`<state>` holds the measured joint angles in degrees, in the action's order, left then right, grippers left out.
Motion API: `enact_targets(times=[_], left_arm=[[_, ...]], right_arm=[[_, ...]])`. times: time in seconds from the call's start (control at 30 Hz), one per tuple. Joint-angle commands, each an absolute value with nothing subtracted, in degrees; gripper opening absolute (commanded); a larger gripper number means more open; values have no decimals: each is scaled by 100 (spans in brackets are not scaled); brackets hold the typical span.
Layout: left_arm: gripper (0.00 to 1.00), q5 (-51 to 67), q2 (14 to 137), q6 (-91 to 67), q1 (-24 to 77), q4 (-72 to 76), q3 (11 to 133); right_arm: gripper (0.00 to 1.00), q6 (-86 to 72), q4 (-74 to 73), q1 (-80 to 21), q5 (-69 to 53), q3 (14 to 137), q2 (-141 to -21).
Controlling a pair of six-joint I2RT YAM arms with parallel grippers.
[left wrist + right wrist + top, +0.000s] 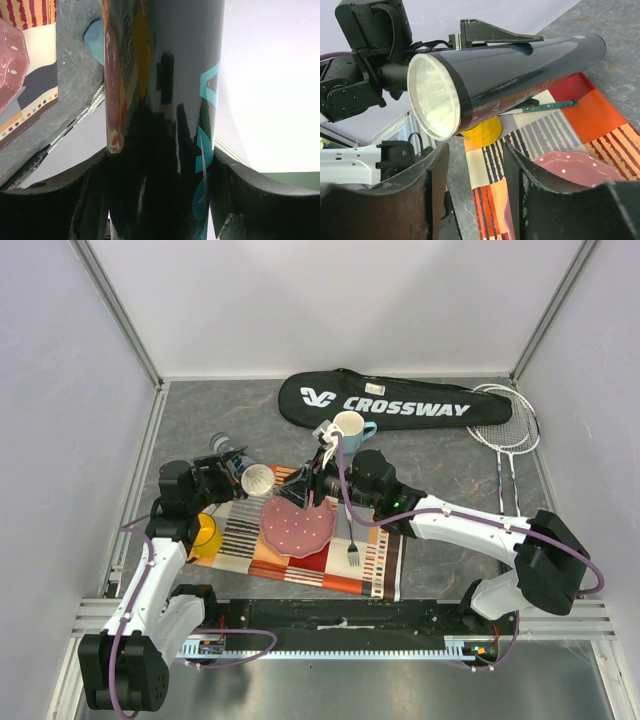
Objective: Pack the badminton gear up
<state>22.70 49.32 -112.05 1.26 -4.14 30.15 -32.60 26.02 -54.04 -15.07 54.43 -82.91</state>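
Observation:
The long dark tube is held off the table, tilted, with my left gripper shut on its body; from above it is at the left. Its near mouth shows whitish inside, and I cannot make out single shuttlecocks there. My right gripper is open with nothing between its fingers, just to the right of that mouth, over the mat. The black CROSSWAY racket bag lies at the back. Two rackets lie at the back right.
A striped placemat carries a pink plate and a fork. A yellow mug stands at the mat's left edge, under the tube. A light blue cup stands in front of the bag, close to the right wrist.

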Motion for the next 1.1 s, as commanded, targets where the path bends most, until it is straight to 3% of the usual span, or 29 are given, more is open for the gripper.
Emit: enact_targets(times=[0.0, 0.3, 0.33, 0.37, 0.47, 0.53, 0.87, 1.07], left_arm=[[2, 2399, 4781, -11057, 141, 35, 3182], [2, 2294, 4790, -10934, 141, 44, 3164], [2, 2285, 4799, -10890, 141, 35, 3164], [2, 2276, 4808, -10872, 141, 35, 3173], [2, 2268, 4816, -10872, 141, 35, 3173], [2, 2268, 4834, -10855, 141, 35, 3190], [2, 2303, 4852, -10828, 141, 35, 3217], [2, 2373, 4816, -10837, 149, -105, 3252]], right_arm=[[51, -3253, 2639, -5423, -1241, 5633, -8095], [60, -2692, 1532, -5633, -546, 5985, -7577], [57, -2594, 1408, -5817, -301, 6116, -7550], [36, -2523, 1302, -5897, -229, 6187, -7541], [6, -2312, 932, -6161, -45, 6477, -7629], [0, -2215, 756, -6266, 87, 6617, -7708], [0, -2066, 633, -6372, 273, 6891, -7866], [0, -2144, 931, -6381, 71, 7092, -8550]])
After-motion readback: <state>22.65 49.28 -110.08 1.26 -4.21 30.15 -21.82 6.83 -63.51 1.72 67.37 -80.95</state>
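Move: The mouth end of the tube, which the left hand holds, lies some 7 cm to the right hand's left, about 2 cm ahead and roughly level in height. From the left hand that end is about 5 cm to the right, 5 cm back and 4 cm higher. From the right hand, the pink plate lies about 25 cm below, some 4 cm ahead and 1 cm left; the yellow mug is about 23 cm left, level fore and aft and 22 cm down. The left hand keeps its grip on the tube and holds it still, mouth end towards the right hand, which shows no clear touch on it. The right hand first eases a centimetre or so right, then shuts its half-open fingers completely while rising nearly 6 cm and drawing back, and finally sinks 1–2 cm and creeps left, the closed tips tilting down some 10 degrees in front of the tube mouth. ##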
